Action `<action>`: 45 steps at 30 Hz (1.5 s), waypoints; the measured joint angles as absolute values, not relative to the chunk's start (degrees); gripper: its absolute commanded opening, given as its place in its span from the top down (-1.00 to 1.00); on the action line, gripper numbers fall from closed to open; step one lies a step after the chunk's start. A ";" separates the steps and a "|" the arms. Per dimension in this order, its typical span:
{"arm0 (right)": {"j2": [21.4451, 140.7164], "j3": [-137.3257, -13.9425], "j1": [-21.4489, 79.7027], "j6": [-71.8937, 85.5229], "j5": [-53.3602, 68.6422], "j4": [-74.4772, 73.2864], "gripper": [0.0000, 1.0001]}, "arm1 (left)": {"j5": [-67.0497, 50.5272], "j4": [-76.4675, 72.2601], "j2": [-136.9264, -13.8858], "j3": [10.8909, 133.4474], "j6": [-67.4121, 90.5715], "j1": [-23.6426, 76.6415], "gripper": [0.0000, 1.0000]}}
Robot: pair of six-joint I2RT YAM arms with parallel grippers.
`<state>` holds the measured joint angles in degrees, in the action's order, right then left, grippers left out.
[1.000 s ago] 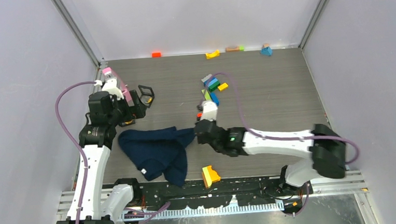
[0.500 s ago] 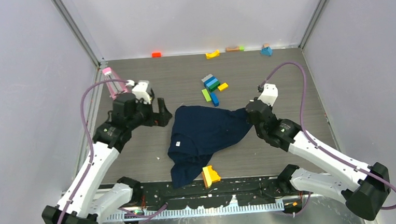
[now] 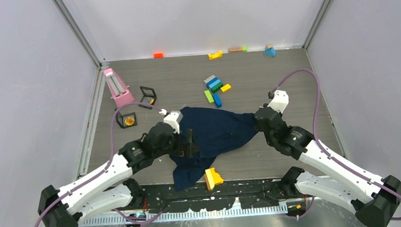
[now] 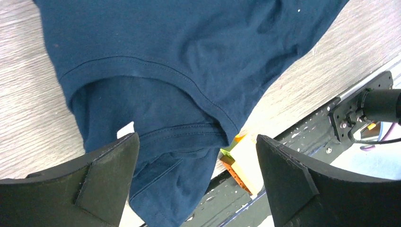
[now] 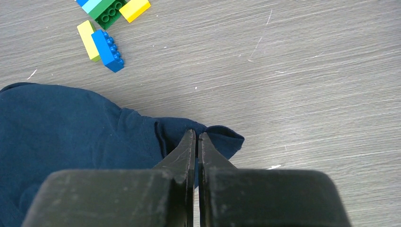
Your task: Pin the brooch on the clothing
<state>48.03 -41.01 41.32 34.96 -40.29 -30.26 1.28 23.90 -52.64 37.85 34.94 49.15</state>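
Observation:
The clothing (image 3: 218, 133), a dark navy T-shirt, lies crumpled at the table's middle, its lower end reaching the near edge. My right gripper (image 3: 256, 124) is shut on its right-hand edge; in the right wrist view the closed tips (image 5: 196, 138) pinch a fold of the clothing (image 5: 71, 127). My left gripper (image 3: 189, 146) hovers open over the shirt's left part. In the left wrist view the clothing (image 4: 189, 61) and its white label (image 4: 126, 129) lie below the gripper (image 4: 196, 182), nothing between its fingers. The brooch (image 3: 128, 120), small and orange-gold, sits in a black frame at the left.
A yellow wedge block (image 3: 212, 177) lies at the near edge beside the shirt's lower end, also in the left wrist view (image 4: 243, 161). A pink stand (image 3: 117, 87) and a second black frame (image 3: 147, 94) with a small orange-yellow piece in it are at the left. Coloured bricks (image 3: 214, 89) lie behind the shirt; more along the back wall.
My left arm has swung from the far left down over the shirt's left part, uncovering the pink stand and black frames. The right gripper dragged the shirt rightward, spreading it out.

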 measured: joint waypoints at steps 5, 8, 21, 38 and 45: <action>47.48 -40.86 41.23 35.70 -40.42 -31.48 0.99 | 5.02 24.14 -46.87 36.49 38.63 50.98 -0.58; 47.46 -40.86 41.23 36.32 -40.40 -31.99 0.99 | 5.13 23.11 -45.80 36.49 40.12 52.31 -0.33; 46.85 -40.86 41.23 37.60 -39.90 -32.40 0.99 | 16.01 23.16 -66.19 44.77 41.25 70.94 -0.26; 43.94 -40.84 41.12 37.65 -39.81 -34.00 0.99 | 36.47 34.09 -82.54 56.55 36.75 78.72 -0.07; 43.72 -40.71 41.12 37.65 -39.90 -34.41 0.99 | 38.04 37.17 -85.95 57.32 37.06 78.74 -0.01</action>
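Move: The clothing's folded hem corner lies roughly 9 cm to the right of the left hand, 4 cm back and 10 cm below. The yellow block stands about 8 cm nearer the base than this corner and nearly in line with it. The raised corner of the clothing is about 26 cm right of the left hand, 8 cm ahead and slightly higher, already pinched by the right hand. From the right hand the hem corner is some 18 cm left, 13 cm back and 15 cm down. The clothing's hem corner is what the open left hand closes in on: after a small rise it swings right and back over the cloth, then sinks, ending about 5.5 cm right and 4.5 cm lower. It rolls some 35 degrees, left side up, bringing the fingers round to point more forward, and narrows them to about half open. The right hand keeps its pinch on the raised corner almost in place. ##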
